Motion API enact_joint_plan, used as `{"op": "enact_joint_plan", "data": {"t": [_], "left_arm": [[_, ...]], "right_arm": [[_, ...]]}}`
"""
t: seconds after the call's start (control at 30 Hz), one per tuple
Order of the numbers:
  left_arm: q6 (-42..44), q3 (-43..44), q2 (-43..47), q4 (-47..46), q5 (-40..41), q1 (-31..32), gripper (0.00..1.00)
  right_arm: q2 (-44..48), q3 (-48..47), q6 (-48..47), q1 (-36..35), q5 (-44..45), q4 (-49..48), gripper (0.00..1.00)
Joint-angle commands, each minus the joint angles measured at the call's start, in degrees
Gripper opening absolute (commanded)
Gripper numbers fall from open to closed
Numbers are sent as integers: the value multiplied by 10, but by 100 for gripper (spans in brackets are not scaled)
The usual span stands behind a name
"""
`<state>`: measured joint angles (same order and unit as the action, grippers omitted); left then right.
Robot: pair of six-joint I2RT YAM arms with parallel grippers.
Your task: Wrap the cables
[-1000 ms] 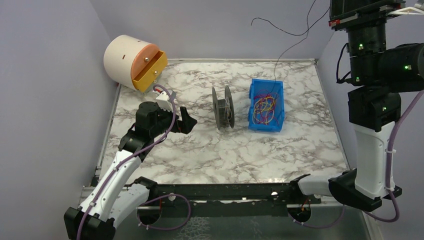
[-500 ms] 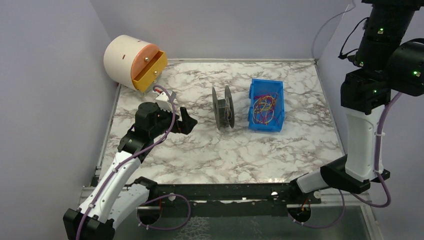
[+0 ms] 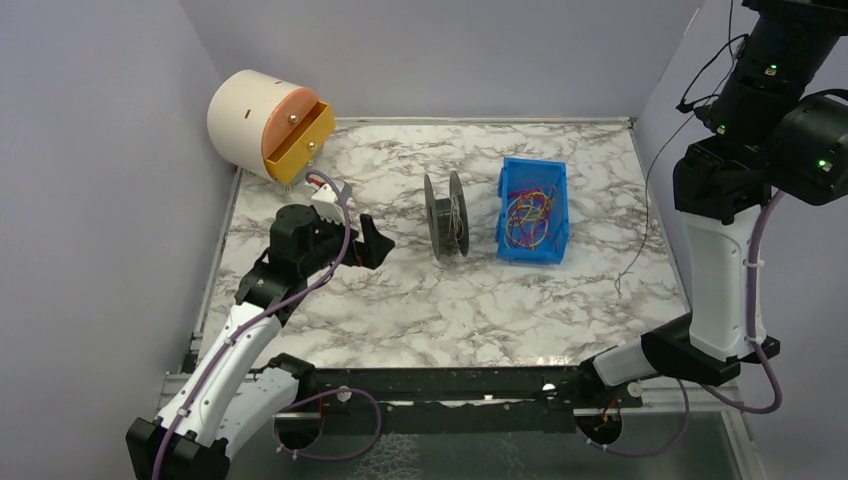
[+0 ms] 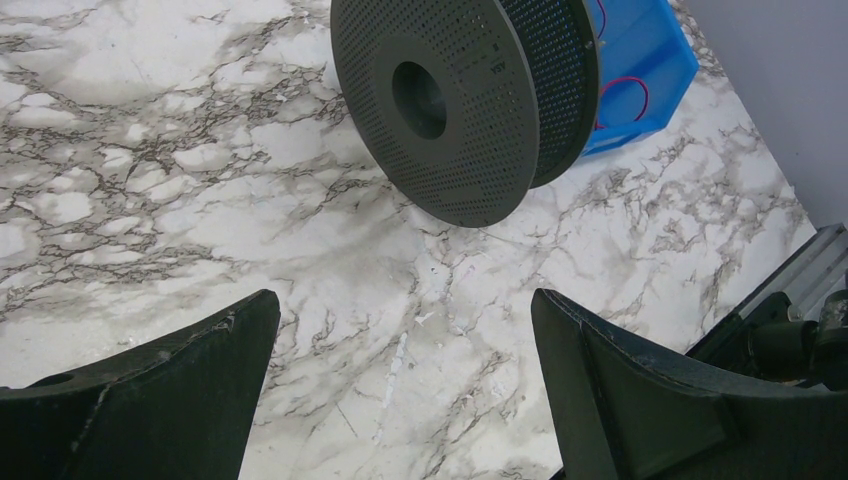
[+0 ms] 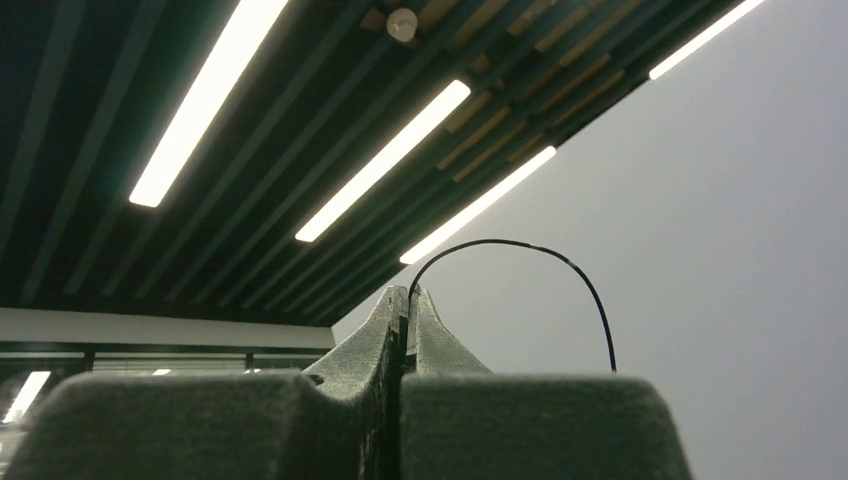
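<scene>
A dark grey perforated spool stands on edge mid-table; it also shows in the left wrist view. A blue bin of coloured cables sits to its right. My left gripper is open and empty, well above the marble, left of the spool, with its fingertips wide apart. My right arm is raised high at the right, and its jaws are out of the top view. My right gripper points at the ceiling, shut on a thin black cable. The cable hangs down to the table's right side.
A white cylinder with an orange drawer lies at the back left corner. The blue bin also shows in the left wrist view, behind the spool. Grey walls enclose the marble table on three sides. A black frame rail runs along the near edge.
My right arm has swung up and to the right with the black cable. The cable has left the bin area and now dangles by the right wall. The left arm has not moved.
</scene>
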<state>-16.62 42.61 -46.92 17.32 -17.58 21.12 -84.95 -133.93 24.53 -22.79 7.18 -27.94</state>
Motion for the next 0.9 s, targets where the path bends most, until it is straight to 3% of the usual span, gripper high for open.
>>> {"op": "enact_joint_plan", "data": {"t": [0.0,0.27,0.5,0.87], "left_arm": [[3,-3,13,-4,-17,1,99],[-8,12,31,-15,-51,2,99],[-45,69,32,-17,-161,2,99],[-66,140,30,-27,-295,3,99]], "right_arm": [[46,55,35,3,-11,24,1],[197,262,93,2,-52,162,1],[347,504,115,2,-56,225,1],[408,584,94,2,-181,398,1]]}}
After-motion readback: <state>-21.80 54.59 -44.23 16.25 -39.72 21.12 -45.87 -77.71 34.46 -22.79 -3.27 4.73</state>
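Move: My right hand is raised high, already pinching the black cable. The spool stands about 21 cm ahead of it, some 23 cm to its left and roughly 74 cm below. The blue bin is about 24 cm ahead, 3 cm left and 80 cm below. From my empty, open left hand the spool lies about 14 cm ahead, 13 cm to the right and 12 cm below; the bin is roughly 17 cm ahead, 32 cm right and 18 cm below. I bring my right hand down some 27 cm and a little to the left, towards the spool, keeping the cable pinched while my upright fingers tip some 50 degrees over to point forward and left. My left hand, wide open, lifts about 12 cm, drawing back and to the right, away from the spool, as its fingers swing clockwise and come up nearly level. ##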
